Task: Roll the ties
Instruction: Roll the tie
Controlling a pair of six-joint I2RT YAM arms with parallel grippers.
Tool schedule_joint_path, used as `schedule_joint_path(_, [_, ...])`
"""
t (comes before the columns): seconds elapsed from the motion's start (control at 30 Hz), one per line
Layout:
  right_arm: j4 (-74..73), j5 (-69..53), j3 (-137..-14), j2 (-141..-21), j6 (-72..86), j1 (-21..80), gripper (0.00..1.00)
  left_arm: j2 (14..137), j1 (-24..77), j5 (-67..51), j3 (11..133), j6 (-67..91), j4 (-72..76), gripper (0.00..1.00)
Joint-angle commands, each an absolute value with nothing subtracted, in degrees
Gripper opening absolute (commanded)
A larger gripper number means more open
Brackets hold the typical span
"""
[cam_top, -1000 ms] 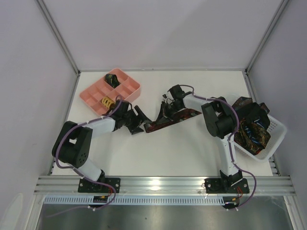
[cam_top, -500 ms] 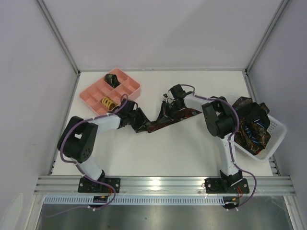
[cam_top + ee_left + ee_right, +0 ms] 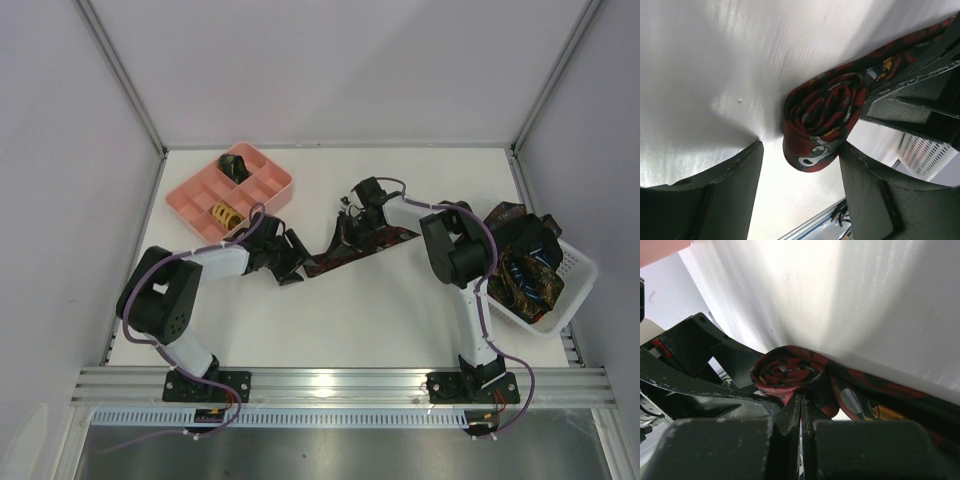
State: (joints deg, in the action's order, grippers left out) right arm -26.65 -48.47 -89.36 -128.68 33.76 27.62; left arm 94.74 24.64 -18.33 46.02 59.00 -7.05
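Note:
A dark red patterned tie (image 3: 388, 239) lies across the middle of the table, its left end wound into a small roll (image 3: 821, 116). My left gripper (image 3: 801, 151) is open, its fingers either side of the roll, the right finger (image 3: 867, 190) close against it. From above, this gripper (image 3: 296, 258) sits at the tie's left end. My right gripper (image 3: 801, 401) is shut, its tips pinching the tie's fabric at the roll (image 3: 787, 371); in the top view it (image 3: 346, 237) rests by the tie's left end. More ties (image 3: 525, 262) are piled in the white basket.
The pink compartment tray (image 3: 262, 196) stands at the back left, holding a dark rolled tie (image 3: 237, 165) and a yellow-patterned one (image 3: 224, 213). The white mesh basket (image 3: 578, 268) sits at the right edge. Bare table (image 3: 370, 320) lies in front of the arms.
My left gripper pushed in toward the tie's rolled end, narrowing, then drew back a little and widened. The right gripper stayed shut in place.

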Motion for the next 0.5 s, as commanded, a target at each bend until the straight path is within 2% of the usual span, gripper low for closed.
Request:
schedule_joint_path(0.0, [-26.89, -46.49, -89.56, -129.72, 31.82, 27.25, 0.00, 94.21, 25.14, -18.37, 44.82, 60.64, -2.91, 0.69])
schedule_joint_path(0.27, [-26.81, -46.14, -89.30, -130.34, 31.64, 27.25, 0.00, 99.31, 26.02, -18.45, 48.17, 61.34, -0.27, 0.67])
schedule_joint_path(0.37, [-27.16, -45.88, -89.30, -130.69, 31.20, 27.42, 0.00, 99.76, 26.02, -18.72, 48.16, 60.21, -0.26, 0.57])
schedule_joint_path(0.47, [-27.42, -45.62, -89.30, -130.96, 30.67, 27.68, 0.00, 98.97, 25.84, -17.67, 48.34, 58.81, -1.58, 0.40])
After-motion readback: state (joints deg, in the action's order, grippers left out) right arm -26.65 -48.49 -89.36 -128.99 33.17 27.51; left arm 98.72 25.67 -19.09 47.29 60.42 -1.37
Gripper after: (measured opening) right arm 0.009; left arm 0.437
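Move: The tie's rolled-up end sits just off the left hand's open fingertips, about 2 cm to its right, 1 cm ahead and 1 cm lower. The flat rest of the tie runs off beyond it, its middle some 17 cm right and 6 cm ahead of the left hand; the yellow roll in the pink box is about 19 cm left and 13 cm ahead. From the right hand, the rolled end lies roughly 2 cm left, 1 cm back and 1 cm lower. The left hand eases right and forward about 2 cm, until its fingertips stand either side of the tie's rolled end, then closes from about two-thirds open to under half and pinches the roll, sinking only slightly, with the wrist nearly unturned. Across from it the right hand stays where it is, fingers still shut and their tips still against the tie on the roll's right side. ##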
